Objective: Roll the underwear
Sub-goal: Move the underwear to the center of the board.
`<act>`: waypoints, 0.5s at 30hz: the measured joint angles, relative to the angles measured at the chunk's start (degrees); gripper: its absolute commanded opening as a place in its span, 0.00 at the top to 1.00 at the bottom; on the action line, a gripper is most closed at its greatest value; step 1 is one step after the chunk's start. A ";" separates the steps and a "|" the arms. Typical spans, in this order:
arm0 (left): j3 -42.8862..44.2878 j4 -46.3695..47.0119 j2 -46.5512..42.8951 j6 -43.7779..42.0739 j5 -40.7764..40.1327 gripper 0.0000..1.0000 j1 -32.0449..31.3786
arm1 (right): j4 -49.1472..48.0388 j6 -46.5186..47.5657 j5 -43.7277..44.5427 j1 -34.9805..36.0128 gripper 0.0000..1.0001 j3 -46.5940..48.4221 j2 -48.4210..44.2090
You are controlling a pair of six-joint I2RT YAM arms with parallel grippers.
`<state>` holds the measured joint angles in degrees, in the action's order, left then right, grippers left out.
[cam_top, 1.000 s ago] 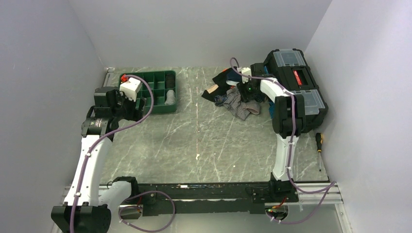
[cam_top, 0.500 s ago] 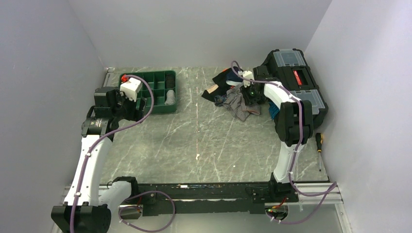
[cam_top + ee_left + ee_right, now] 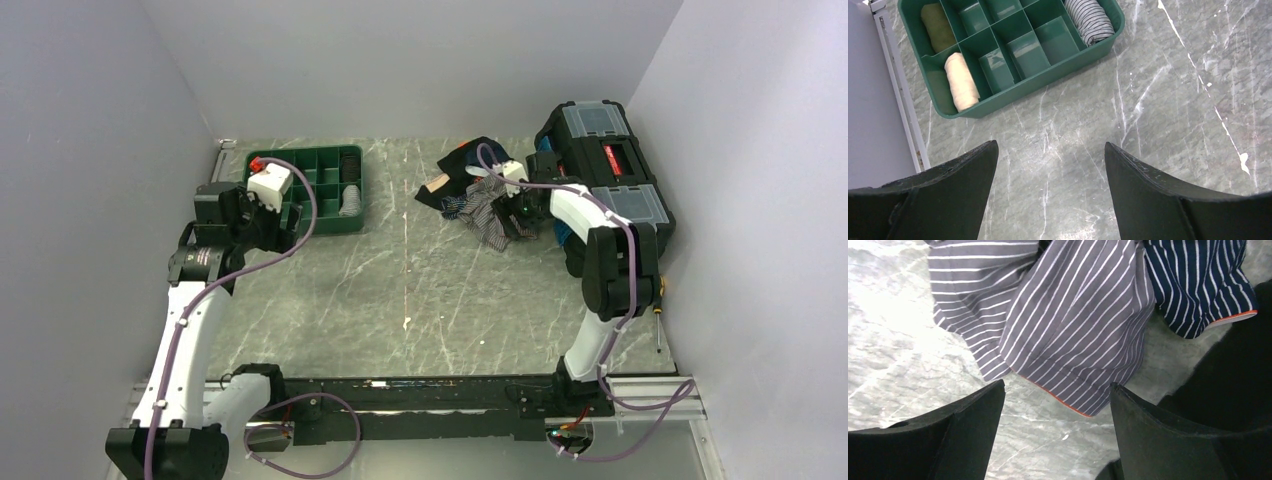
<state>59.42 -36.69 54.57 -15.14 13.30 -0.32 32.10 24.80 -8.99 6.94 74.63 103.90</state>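
The underwear (image 3: 1073, 325), grey cloth with thin white stripes and an orange hem, lies crumpled on the table at the back right (image 3: 483, 217). My right gripper (image 3: 1057, 385) hangs open just over its near hem, with bare table between the fingers and nothing held. In the top view that gripper (image 3: 520, 207) sits at the pile's right edge, beside the toolbox. My left gripper (image 3: 1051, 144) is open and empty over bare table, near the green tray (image 3: 1013, 95), seen from above at the tray's left front corner (image 3: 283, 222).
A navy striped garment (image 3: 1198, 285) lies against the underwear, and black garments (image 3: 470, 160) are behind it. The black toolbox (image 3: 610, 170) stands at the far right, with a screwdriver (image 3: 657, 300) near it. The tray holds a striped roll (image 3: 1090, 20), a cream roll (image 3: 962, 80) and an olive roll (image 3: 937, 27).
My right gripper has shifted slightly right and nearer along the pile's edge, and its elbow has swung outward. The left arm has not moved.
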 measured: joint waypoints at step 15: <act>-0.15 0.07 0.02 -0.04 -0.07 0.17 0.00 | -0.48 0.52 1.79 0.57 1.00 1.60 4.46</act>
<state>59.27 -36.62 54.59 -15.18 13.23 -0.32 31.62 25.32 -7.20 7.51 76.23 108.36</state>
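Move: The underwear's middle lies about 4 cm ahead and 4 cm left of my right hand, some 5 cm below it; its near grey flap is right beneath my open fingers, only about 1 cm ahead. The black garment is roughly 11 cm ahead and 12 cm left, the nearer toolbox some 22 cm right and 2 cm ahead. From my left hand the underwear is about 12 cm ahead, 41 cm right and well below. I lower my open right hand about 4.5 cm, almost straight down onto the underwear's near grey flap, and close my fingers from wide open to nearly shut, pinching up a fold just in from the orange hem. As the grip tightens I reverse and rise about 1.5 cm with it. ##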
